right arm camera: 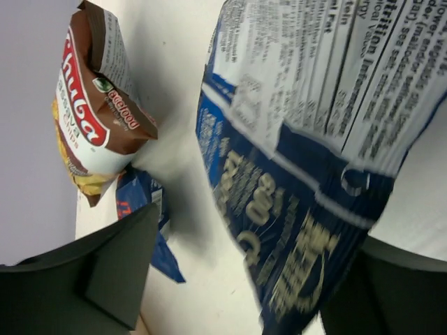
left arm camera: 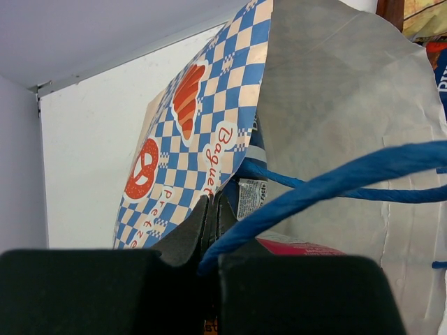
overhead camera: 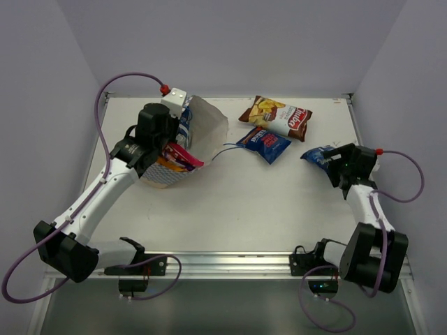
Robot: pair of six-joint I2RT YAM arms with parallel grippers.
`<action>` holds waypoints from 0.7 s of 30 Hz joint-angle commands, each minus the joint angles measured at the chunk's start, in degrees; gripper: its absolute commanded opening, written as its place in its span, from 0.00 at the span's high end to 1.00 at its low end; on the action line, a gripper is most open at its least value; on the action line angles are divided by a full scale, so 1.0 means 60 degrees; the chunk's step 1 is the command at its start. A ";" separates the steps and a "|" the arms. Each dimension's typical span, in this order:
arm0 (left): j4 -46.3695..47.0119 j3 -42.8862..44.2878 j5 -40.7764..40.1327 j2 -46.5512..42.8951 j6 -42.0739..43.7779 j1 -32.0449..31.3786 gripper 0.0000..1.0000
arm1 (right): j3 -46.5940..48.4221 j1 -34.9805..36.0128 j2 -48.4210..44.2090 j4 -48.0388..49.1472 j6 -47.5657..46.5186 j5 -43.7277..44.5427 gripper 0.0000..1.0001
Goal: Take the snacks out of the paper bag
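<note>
The paper bag (overhead camera: 202, 125) stands upright on the left of the table, its mouth facing up. Inside it show a red-pink packet (overhead camera: 183, 158) and an orange one (overhead camera: 166, 167). My left gripper (overhead camera: 173, 142) is shut on the bag's checkered rim (left arm camera: 209, 132), and a blue string handle (left arm camera: 335, 183) crosses just in front of the fingers. A brown-and-white packet (overhead camera: 279, 117) and a blue packet (overhead camera: 264, 144) lie on the table. My right gripper (overhead camera: 334, 162) stands open at the right, with a blurred blue-and-white packet (right arm camera: 307, 181) leaning against its right finger.
White walls close in the table at the back and on both sides. A metal rail (overhead camera: 223, 264) runs along the near edge between the arm bases. Purple cables (overhead camera: 408, 174) loop beside each arm.
</note>
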 commanded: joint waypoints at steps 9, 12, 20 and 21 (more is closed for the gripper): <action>0.0068 -0.0027 0.0354 -0.0224 -0.0036 0.0062 1.00 | 0.1306 0.0478 -0.4023 -0.3574 -0.0866 0.1410 0.01; -0.0049 0.0134 0.0354 -0.0238 -0.0051 0.0062 1.00 | 0.2051 0.1951 -0.4067 -0.3370 -0.1334 0.1260 0.01; -0.0107 0.0325 0.0412 -0.0370 -0.0168 0.0062 1.00 | 0.4440 0.7361 -0.2079 -0.2009 -0.1643 0.2551 0.01; -0.0122 0.0368 0.0456 -0.0370 -0.0212 0.0062 1.00 | 0.5023 0.8032 -0.1248 -0.1761 -0.1599 0.2551 0.01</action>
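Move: In the paper bag's mouth, the blue snack packet stands some 48 cm to the right hand's left, about 6 cm farther out and 5 cm higher. The released blue-white packet is some 5 cm below this hand, about 2 cm ahead and 2 cm left. The Chuba bag lies 19 cm ahead and 15 cm left, the Burts packet 9 cm ahead and 21 cm left, both about 8 cm lower. From the left hand, the blue snack packet is 6 cm ahead, 6 cm right and 9 cm down. Backing off about 5 cm and rising clear of the packet it has just released, the right hand finishes spreading its fingers, then swings left some 20 cm towards the paper bag, still climbing to about 21 cm higher. Meanwhile the wrist turns roughly 35 degrees counter-clockwise and its fingers tip up. The left hand keeps its pinch on the bag's edge, holding the mouth open. ##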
